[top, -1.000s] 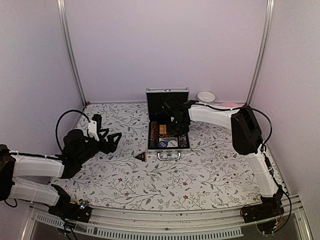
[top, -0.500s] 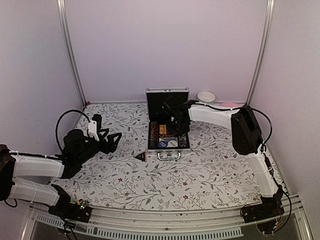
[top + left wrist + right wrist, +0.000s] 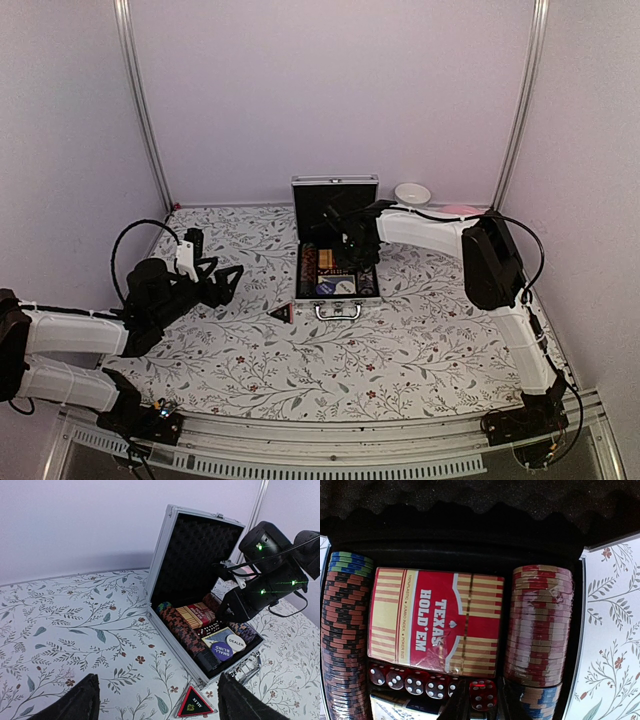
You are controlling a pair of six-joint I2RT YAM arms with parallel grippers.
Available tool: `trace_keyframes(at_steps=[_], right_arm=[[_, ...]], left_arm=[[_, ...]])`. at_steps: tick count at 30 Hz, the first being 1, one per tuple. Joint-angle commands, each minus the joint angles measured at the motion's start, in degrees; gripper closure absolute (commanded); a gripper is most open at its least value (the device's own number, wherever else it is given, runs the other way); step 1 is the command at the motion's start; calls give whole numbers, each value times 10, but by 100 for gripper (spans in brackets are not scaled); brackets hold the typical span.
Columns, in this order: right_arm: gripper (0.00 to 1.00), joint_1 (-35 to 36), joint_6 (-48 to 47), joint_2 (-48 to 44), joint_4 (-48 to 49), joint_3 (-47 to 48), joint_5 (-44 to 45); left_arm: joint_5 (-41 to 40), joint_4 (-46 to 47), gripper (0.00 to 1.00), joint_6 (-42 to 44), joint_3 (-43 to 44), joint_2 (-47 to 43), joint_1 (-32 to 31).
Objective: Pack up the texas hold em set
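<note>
The silver case stands open on the table with its lid upright. Inside lie rows of poker chips, the tan-red card pack and a row of red dice. My right gripper reaches down into the case and is shut on one red die, just right of that row. The black triangular piece lies on the table in front of the case's left corner. My left gripper hovers open and empty to the left of the triangular piece.
A white bowl and a pink plate sit at the back right, behind the right arm. Round "dealer" and "small blind" buttons lie on a blue card pack in the front of the case.
The right gripper's jaws have drawn in slightly around the die. The left arm has not moved.
</note>
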Motion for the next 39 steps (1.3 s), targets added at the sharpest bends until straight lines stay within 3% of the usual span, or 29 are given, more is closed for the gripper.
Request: trace_keyframes(at_steps=[1,13,22,32,36,39], right_arm=[[80,-5,1,-28,-40,7,45],[80,-5,-1,-29,-34,10,39],[74,-5,-28,-104,20,2,-22],[57,0,-56,-258,125,-173,-117],[50,1,-54,-296,132,-222,-96],[46,0,-52,-316,140,-252,-75]], left_arm=[[1,5,19,2,-1,5,8],[0,5,19,1,-2,2,8],[-15,7,19,4,-12,-18,8],[6,4,14,-30,-6,-2,17],[16,-65,16,-76,16,-7,17],[0,-183,20,-141,46,-17,6]])
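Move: The last red die sits right at the right fingertips, down in the dice slot of the open case. The other five dice run off to its left, their middle some 4 cm away and about 1 cm farther out. The card box is about 5 cm ahead and 3 cm left of the die, the right chip column about 4 cm to its right, and the dealer button roughly 5 cm back and 2 cm left. From the left hand the die is about 13 cm ahead, 23 cm right and 12 cm below. Hold the right gripper at the die for a moment, then lift it clear, straight up out of the case by some 13 cm. Draw it back towards the base about 5 cm near the top of the rise. On the way up, open the fingers from nearly shut to about half, and swing the fingertips some 15 degrees to the left with a slight counter-clockwise turn. ##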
